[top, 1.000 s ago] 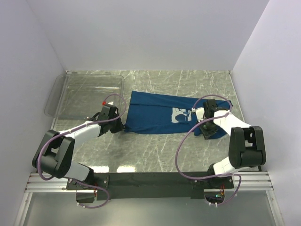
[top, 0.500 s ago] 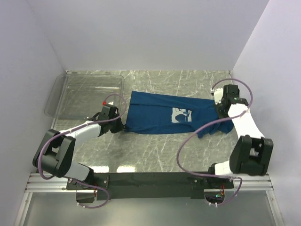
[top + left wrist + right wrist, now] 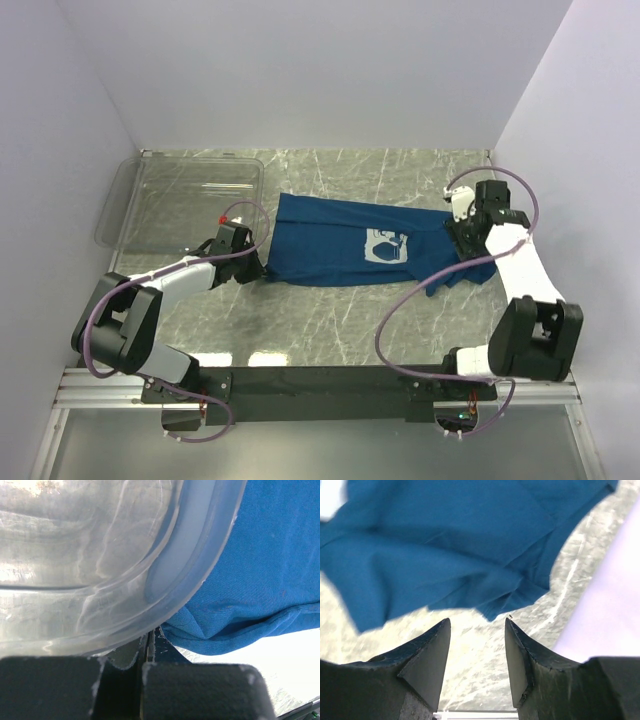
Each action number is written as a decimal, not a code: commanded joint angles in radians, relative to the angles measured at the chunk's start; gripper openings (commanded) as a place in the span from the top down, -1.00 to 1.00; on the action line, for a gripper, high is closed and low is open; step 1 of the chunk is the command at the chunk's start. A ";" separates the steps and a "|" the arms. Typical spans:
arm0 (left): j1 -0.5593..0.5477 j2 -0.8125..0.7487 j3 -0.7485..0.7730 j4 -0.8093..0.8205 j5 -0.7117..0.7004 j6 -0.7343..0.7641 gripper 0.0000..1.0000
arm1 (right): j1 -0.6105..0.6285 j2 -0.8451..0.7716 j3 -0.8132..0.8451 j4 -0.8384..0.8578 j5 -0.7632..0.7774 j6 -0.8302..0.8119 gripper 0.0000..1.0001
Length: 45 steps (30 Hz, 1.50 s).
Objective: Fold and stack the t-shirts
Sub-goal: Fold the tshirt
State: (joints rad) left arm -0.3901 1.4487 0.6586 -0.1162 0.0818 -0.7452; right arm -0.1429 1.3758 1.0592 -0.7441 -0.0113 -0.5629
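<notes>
The dark blue t-shirt (image 3: 325,245) lies spread across the table, its pale print (image 3: 385,245) facing up. At the shirt's near-left corner, my left gripper (image 3: 252,268) is shut on the hem; in the left wrist view the cloth (image 3: 260,570) bunches into the closed jaw tips (image 3: 150,640). My right gripper (image 3: 462,232) hovers over the shirt's right end. Its jaws (image 3: 477,625) stand open with only table between them, and the rumpled sleeve (image 3: 445,555) lies just beyond the fingertips.
A clear plastic bin (image 3: 180,205) sits at the back left, its rim (image 3: 200,575) close above my left gripper and next to the shirt's left edge. White walls enclose the table on three sides; the right wall is near my right gripper.
My right gripper moved from the shirt's near-right corner to its far right end, dragging the cloth rightward, then opened and let go. The left gripper stayed put.
</notes>
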 commanded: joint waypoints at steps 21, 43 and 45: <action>0.002 -0.037 -0.007 0.036 0.013 -0.003 0.99 | -0.026 0.221 -0.113 0.064 -0.093 0.164 -0.01; 0.003 -0.044 0.004 0.016 -0.011 0.009 0.99 | -0.113 0.027 -0.096 -0.308 -0.075 -0.248 0.99; 0.003 -0.040 0.006 0.013 -0.013 0.012 0.99 | -0.126 0.003 -0.103 -0.349 -0.075 -0.331 1.00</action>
State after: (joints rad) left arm -0.3893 1.4349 0.6575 -0.1173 0.0811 -0.7452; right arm -0.2543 1.4345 0.9344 -0.9428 -0.0898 -0.7193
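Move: Below the open right hand, about 4 cm back, 2 cm to its left and 11 cm down, lies the loose sleeve edge of the t-shirt. The flap corner is some 10 cm left of the hand and 5 cm back; the white print lies about 19 cm left and 4 cm ahead, both 12 cm below. From the left hand, still pinching the shirt's near left corner, the sleeve edge is roughly 39 cm right, 2 cm back and 2 cm lower. Dropping about 10 cm while drawing back, the right hand brings its open fingers down to the sleeve edge, tilting some 20 degrees nearer to straight down. It eases a little forward, pinches the edge, then lifts roughly 5 cm while pulling the cloth back and slightly right. The left hand stays put and keeps its hold on the near left corner. ##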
